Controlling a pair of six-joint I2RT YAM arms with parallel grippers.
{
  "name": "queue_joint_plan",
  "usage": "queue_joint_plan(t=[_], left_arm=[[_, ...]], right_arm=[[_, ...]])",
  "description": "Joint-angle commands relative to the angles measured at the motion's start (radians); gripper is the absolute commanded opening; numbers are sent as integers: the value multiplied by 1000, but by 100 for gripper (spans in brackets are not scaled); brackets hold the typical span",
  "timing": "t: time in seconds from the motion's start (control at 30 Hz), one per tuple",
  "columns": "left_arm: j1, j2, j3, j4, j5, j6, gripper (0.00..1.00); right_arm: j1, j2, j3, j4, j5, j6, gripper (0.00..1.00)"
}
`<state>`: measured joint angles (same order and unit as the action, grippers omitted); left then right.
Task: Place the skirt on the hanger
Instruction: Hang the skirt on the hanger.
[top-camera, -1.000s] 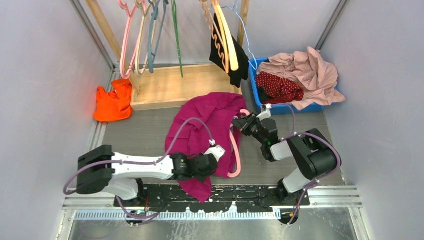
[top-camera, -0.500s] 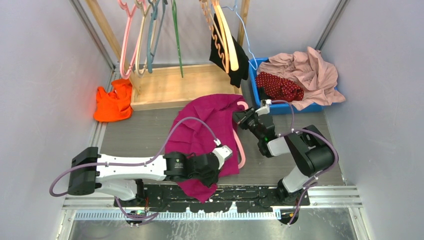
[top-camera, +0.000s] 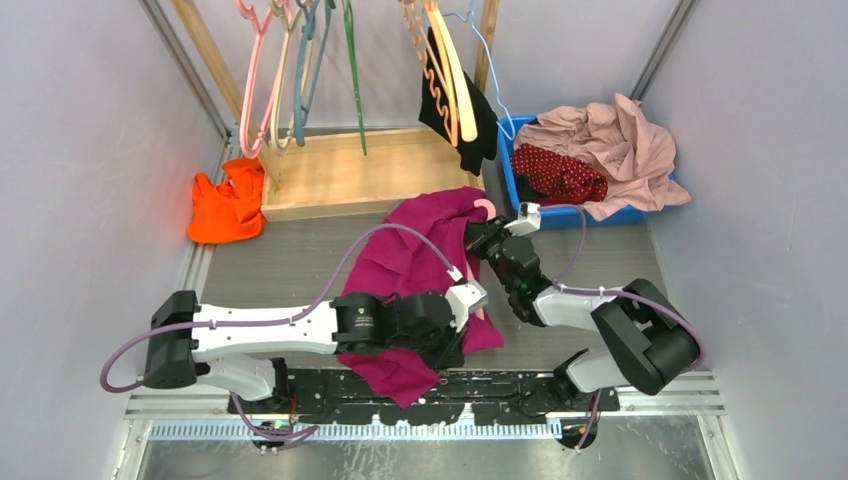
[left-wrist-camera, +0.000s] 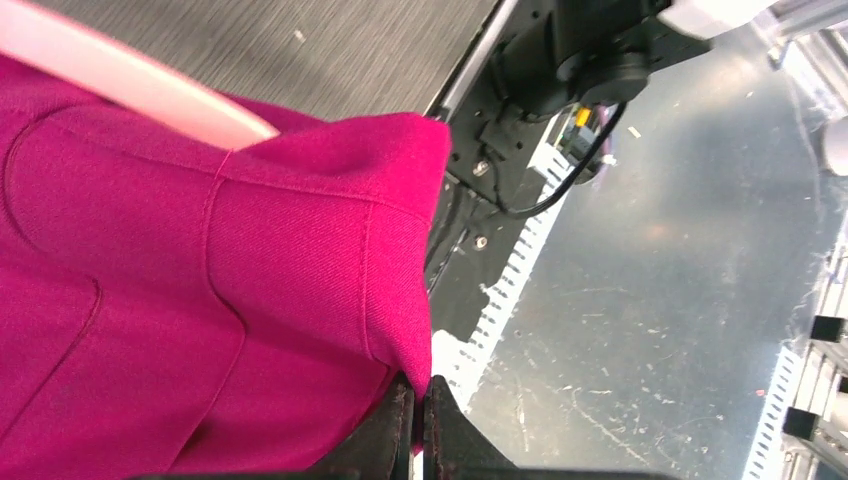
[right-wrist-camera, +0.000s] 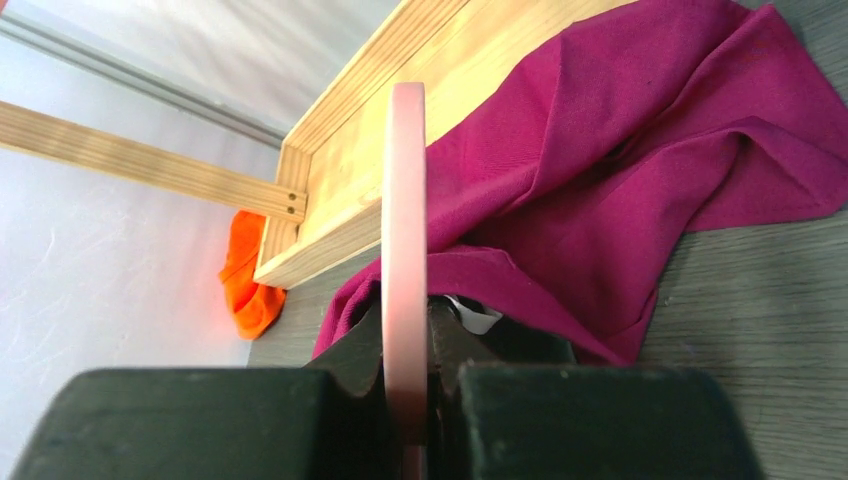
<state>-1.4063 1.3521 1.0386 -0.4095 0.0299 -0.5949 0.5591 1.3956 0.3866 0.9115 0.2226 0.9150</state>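
Note:
A garment (top-camera: 560, 172), dark red with white dots, lies in the blue bin (top-camera: 510, 170) at the back right, and neither gripper touches it. My right gripper (top-camera: 482, 238) (right-wrist-camera: 405, 322) is shut on the thin pink hanger (right-wrist-camera: 404, 190), whose hook (top-camera: 486, 209) pokes out by the bin. The plain magenta skirt (top-camera: 410, 265) is draped over the hanger across the table's middle. My left gripper (left-wrist-camera: 421, 395) (top-camera: 450, 350) is shut on the skirt's hem near the front edge. In the left wrist view the hanger (left-wrist-camera: 130, 85) shows as a pink bar above the cloth.
A pale pink garment (top-camera: 625, 145) fills the bin beside the dotted dark red garment. A wooden rack base (top-camera: 350, 175) stands at the back, with several hangers (top-camera: 300, 70) and a black garment (top-camera: 470, 120) hanging over it. An orange cloth (top-camera: 228, 205) lies at the back left.
My left gripper has swung right and toward the front edge, dragging the magenta skirt with it. The right gripper has shifted slightly toward the back with the hanger.

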Motion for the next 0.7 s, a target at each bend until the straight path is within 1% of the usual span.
queue_joint_plan(t=[0.0,0.07,0.13,0.27,0.4,0.53,0.67], left_arm=[[-22,1,84,106,153,-10,0],[-22,0,92,110,163,-13,0],[-22,-13,87,115,166,-20,0],[-13,-40,77,132,125,-20,0],[6,-53,123,144,120,-25,0],[5,-66,179,141,146,-35,0],[5,-74,173,158,160,-50,0]], right_arm=[[9,-43,37,124,222,-37,1],[10,-41,29,145,224,-39,1],[9,-48,35,129,222,-43,1],[10,-59,24,129,228,-27,1],[16,-63,7,123,245,-29,1],[13,-66,8,116,256,-34,1],[15,-70,22,103,263,-39,1]])
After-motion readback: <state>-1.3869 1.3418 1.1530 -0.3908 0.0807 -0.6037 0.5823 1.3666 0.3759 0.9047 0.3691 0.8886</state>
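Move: The hanger's free end, tucked inside the skirt's waistband, is about 9 cm to the right and 6 cm ahead of the left hand, slightly below it; the skirt's bulk spreads about 18 cm ahead, 5 cm left and 10 cm lower. From the right hand, already gripping the hanger, the pinched waistband corner is some 28 cm back and 7 cm left. The hanger's hook is 6 cm ahead of it, a shade right; the blue basket's middle is 16 cm ahead, 30 cm right, lower. The skirt's waistband corner stays pinched in the shut left fingers and is drawn up around the hanger's end: the left hand first edges right and slightly back, nearly pauses, then climbs, about 5 cm up and 2 cm right in all. The right hand keeps its grip on the hanger, easing it some 2 cm right with a small clockwise turn. ##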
